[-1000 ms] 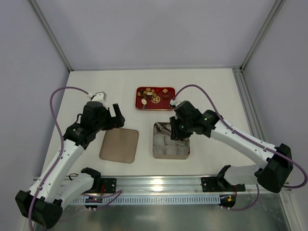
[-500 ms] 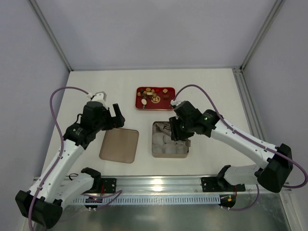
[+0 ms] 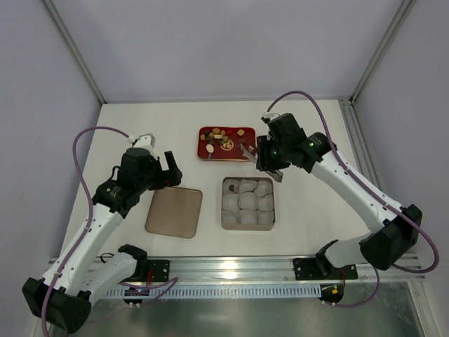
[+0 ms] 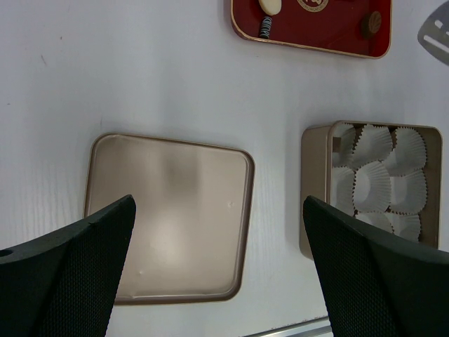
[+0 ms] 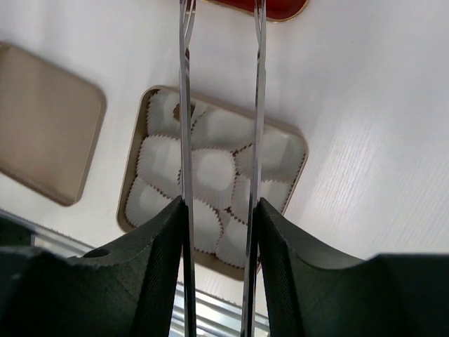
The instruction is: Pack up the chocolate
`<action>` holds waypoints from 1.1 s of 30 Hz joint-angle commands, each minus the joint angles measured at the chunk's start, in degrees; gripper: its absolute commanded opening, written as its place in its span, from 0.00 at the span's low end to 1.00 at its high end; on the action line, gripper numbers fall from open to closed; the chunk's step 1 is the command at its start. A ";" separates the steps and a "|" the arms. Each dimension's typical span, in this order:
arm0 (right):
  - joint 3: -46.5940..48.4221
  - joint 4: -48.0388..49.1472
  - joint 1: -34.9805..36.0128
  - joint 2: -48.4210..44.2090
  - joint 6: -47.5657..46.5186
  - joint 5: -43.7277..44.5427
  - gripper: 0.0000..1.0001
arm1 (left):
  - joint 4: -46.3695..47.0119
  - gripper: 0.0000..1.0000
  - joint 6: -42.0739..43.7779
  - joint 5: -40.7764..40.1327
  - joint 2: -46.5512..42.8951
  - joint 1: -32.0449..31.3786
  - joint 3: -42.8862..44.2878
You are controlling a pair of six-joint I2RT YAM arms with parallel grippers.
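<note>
The chocolate [image 3: 224,138] lies as several small brown, tan and cream pieces on a red tray [image 3: 208,153] at the table's middle back. One brown piece [image 3: 230,188] sits in the far-left paper cup of a gold tin [image 3: 224,210]. My right gripper [image 3: 269,165] is shut on metal tongs [image 3: 247,150], whose tips hover by the tray's right end. In the right wrist view the two tong blades [image 5: 184,105] run parallel, apart, with nothing between them. My left gripper [image 3: 158,158] hangs open over the tin's lid [image 3: 174,212], holding nothing.
White fluted paper cups [image 5: 214,172] fill the gold tin [image 5: 130,189]. The tan lid [image 4: 168,217] lies flat left of the tin [image 4: 313,189]. The red tray [image 4: 309,35] is beyond them. A metal rail runs along the near edge.
My right arm rose from the tin's far-left corner and swung back toward the red tray. The tong blades spread apart. The left arm has not moved.
</note>
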 commanded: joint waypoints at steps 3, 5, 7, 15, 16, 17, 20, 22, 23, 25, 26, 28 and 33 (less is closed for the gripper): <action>8.69 5.23 -4.43 11.13 -4.52 -0.51 0.46 | 1.15 1.00 -0.34 -0.21 -0.68 0.16 0.06; 13.59 4.62 -5.05 14.90 -5.48 2.12 0.45 | 1.07 1.00 -0.34 -0.12 -0.68 0.16 0.15; 16.60 3.04 -5.40 19.91 -6.19 4.93 0.45 | 1.07 1.00 -0.34 -0.12 -0.51 0.16 0.24; 23.73 2.24 -6.11 28.37 -4.87 5.20 0.47 | 1.07 1.00 -0.34 -0.12 -1.03 0.16 0.15; 23.91 2.24 -6.11 29.06 -4.52 5.12 0.47 | 1.07 1.00 -0.34 -0.03 -1.03 0.16 0.15; 24.00 2.42 -6.11 29.25 -4.00 4.77 0.48 | 1.07 1.00 -0.34 -0.03 -1.03 0.16 0.06; 24.09 2.86 -6.11 30.30 -3.20 5.11 0.50 | 1.15 1.00 -0.34 0.23 -0.86 0.16 0.24; 24.26 2.86 -6.11 31.18 -2.50 5.64 0.50 | 1.24 1.00 -0.34 0.41 -0.68 0.07 0.15; 24.18 2.77 -6.11 31.36 -2.24 5.73 0.50 | 1.24 1.00 -0.42 0.49 -0.68 0.16 0.15; 23.91 2.95 -6.11 31.62 -1.53 5.73 0.50 | 1.16 1.00 -0.34 0.50 -0.86 0.16 0.15; 23.39 3.21 -5.93 31.79 -1.44 5.65 0.50 | 1.24 1.00 -0.34 0.50 -0.94 0.16 0.06; 23.03 3.30 -5.93 32.06 -1.01 6.61 0.50 | 1.33 1.00 -0.34 0.58 -0.95 0.16 0.15; 22.94 3.74 -5.58 33.46 -0.39 6.35 0.49 | 1.24 1.00 -0.42 0.67 -0.95 0.16 0.15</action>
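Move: The right hand holds the empty tongs, their tips reaching forward, left and down. The brown square chocolate they head for lies some 27 cm ahead, 7 cm left and 21 cm below. The ribbed round one lies about 23 cm ahead and 3 cm left, the caramel square 33 cm ahead and 7 cm left; the box's middle is 3 cm back and 5 cm left, all about as low. From the left hand the brown square is about 29 cm ahead, 25 cm right and 19 cm below. Keeping its grip on the tongs, the right hand swings forward, away from the paper-cup box and out to the right part of the red tray, travelling about 13 cm and sinking some 6 cm on the way while it rolls slightly, left side down. There the forward run ends and it goes almost straight down another 2 cm, turning a little clockwise, the tongs' blades standing open on either side of the brown square chocolate; whether they touch it can't be seen. ##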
